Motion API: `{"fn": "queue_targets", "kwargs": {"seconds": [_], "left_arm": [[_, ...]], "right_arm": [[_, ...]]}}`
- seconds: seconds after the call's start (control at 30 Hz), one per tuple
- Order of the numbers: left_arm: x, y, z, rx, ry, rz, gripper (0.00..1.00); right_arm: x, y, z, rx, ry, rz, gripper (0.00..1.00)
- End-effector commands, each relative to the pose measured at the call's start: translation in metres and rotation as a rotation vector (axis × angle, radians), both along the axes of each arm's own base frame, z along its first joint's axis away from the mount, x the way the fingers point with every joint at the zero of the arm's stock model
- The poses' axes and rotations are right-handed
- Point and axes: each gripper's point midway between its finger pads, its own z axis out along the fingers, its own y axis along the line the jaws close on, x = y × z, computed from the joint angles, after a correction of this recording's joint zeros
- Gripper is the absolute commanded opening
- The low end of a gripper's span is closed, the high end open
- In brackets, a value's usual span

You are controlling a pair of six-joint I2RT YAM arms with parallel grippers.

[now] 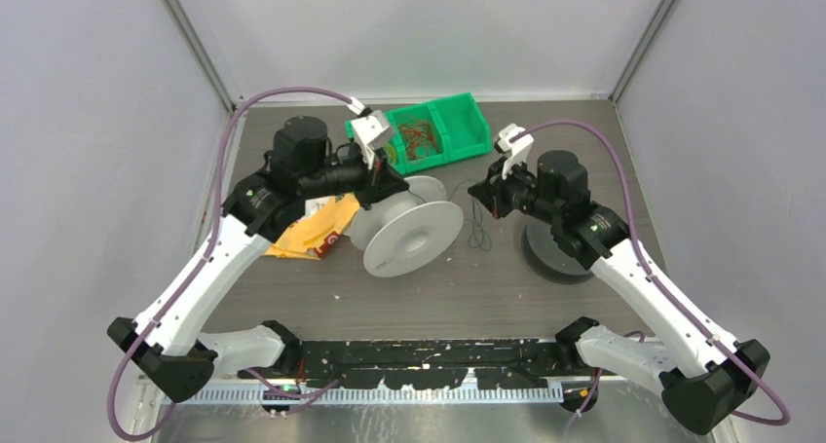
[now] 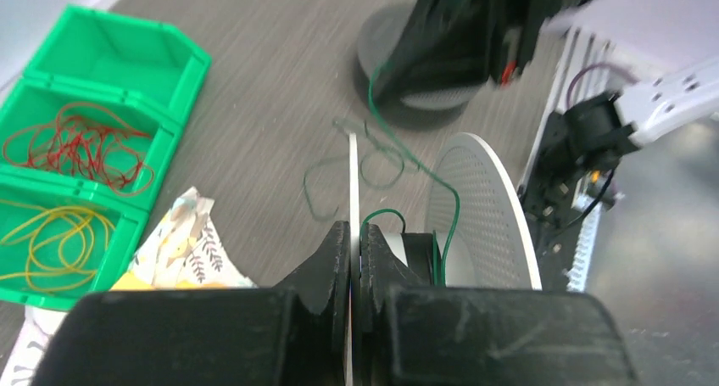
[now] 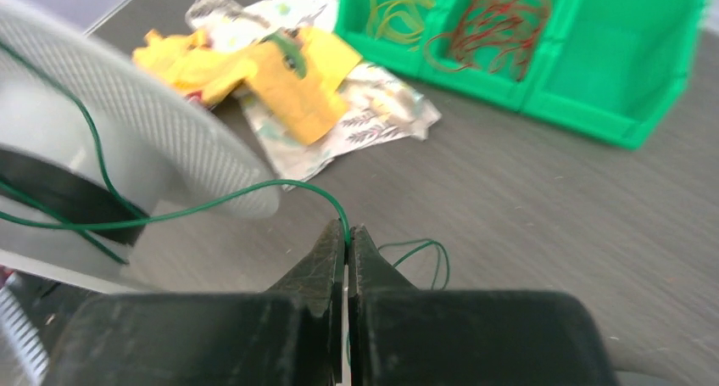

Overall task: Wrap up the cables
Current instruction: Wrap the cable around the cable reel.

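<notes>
A dark green cable (image 3: 212, 204) runs from the hub of a white spool (image 1: 409, 237) to my right gripper (image 3: 347, 230), which is shut on it just right of the spool. The cable's loose end loops on the table (image 1: 477, 231). My left gripper (image 2: 356, 233) is shut on the thin edge of the spool's far flange (image 2: 353, 174), holding the spool tilted on its side. A few green turns (image 2: 439, 254) lie round the hub. Red cables (image 2: 76, 144) and yellow cables (image 2: 55, 242) lie coiled in a green bin (image 1: 458, 122) behind the spool.
A crumpled yellow and patterned packet (image 1: 312, 227) lies left of the spool under the left arm. A dark grey spool (image 1: 555, 256) sits flat below the right arm. The bin's third compartment (image 3: 627, 55) holds nothing. A black rail (image 1: 429, 355) runs along the near edge.
</notes>
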Motion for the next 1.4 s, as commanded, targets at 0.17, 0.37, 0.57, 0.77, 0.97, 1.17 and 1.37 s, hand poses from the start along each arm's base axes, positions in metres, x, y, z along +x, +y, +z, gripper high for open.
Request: {"fn": "queue_targets", "kwargs": {"seconds": [0.17,0.37,0.57,0.77,0.97,1.17,1.37], "left_arm": [[-0.021,0.001,0.116,-0.319,-0.113,-0.045,0.00],[-0.023,0.000,0.142,-0.399,-0.125,-0.044,0.00],[-0.025,0.008,0.177,-0.493,-0.148,0.003,0.00],[-0.028,0.028,0.209,-0.584,-0.213,0.094,0.00],[-0.024,0.039,0.218,-0.603,-0.232,0.162,0.00],[-0.018,0.057,0.233,-0.642,-0.284,0.266,0.00],[-0.017,0.069,0.249,-0.649,-0.334,0.321,0.00]], "right_arm": [[-0.031,0.042,-0.008,0.263,0.037,0.217,0.01],[-0.020,0.056,0.001,0.448,0.023,0.213,0.28],[-0.015,0.065,-0.002,0.527,0.032,0.209,0.46],[-0.011,0.069,-0.023,0.545,0.059,0.167,0.49],[-0.008,0.065,-0.032,0.566,0.070,0.127,0.45],[-0.006,0.054,-0.062,0.551,0.111,0.044,0.46],[-0.013,0.041,-0.088,0.532,0.155,-0.016,0.50]]}}
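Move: The left hand already pinches the reel by one flange's rim, the reel's middle lying about 6 cm back, 2 cm right and 5 cm below. From the right hand, which holds the green cable, the reel is roughly level, 12 cm left and 5 cm back; the cable's loose loops hang some 12 cm straight below, 1 cm right. The green tray is about 25 cm ahead of the left hand, 3 cm right, and the yellow packet 20 cm left, 4 cm ahead, both over 30 cm down. The right fingers let go of the cable, opening about halfway while the hand rolls some 30 degrees, its left side rising; it slips left, then sinks beside the hanging cable, about 10 cm lower overall. The left hand keeps its grip on the flange and lifts the reel about 18 cm, tipping its fingers up and finally turning counter-clockwise as it eases left. ##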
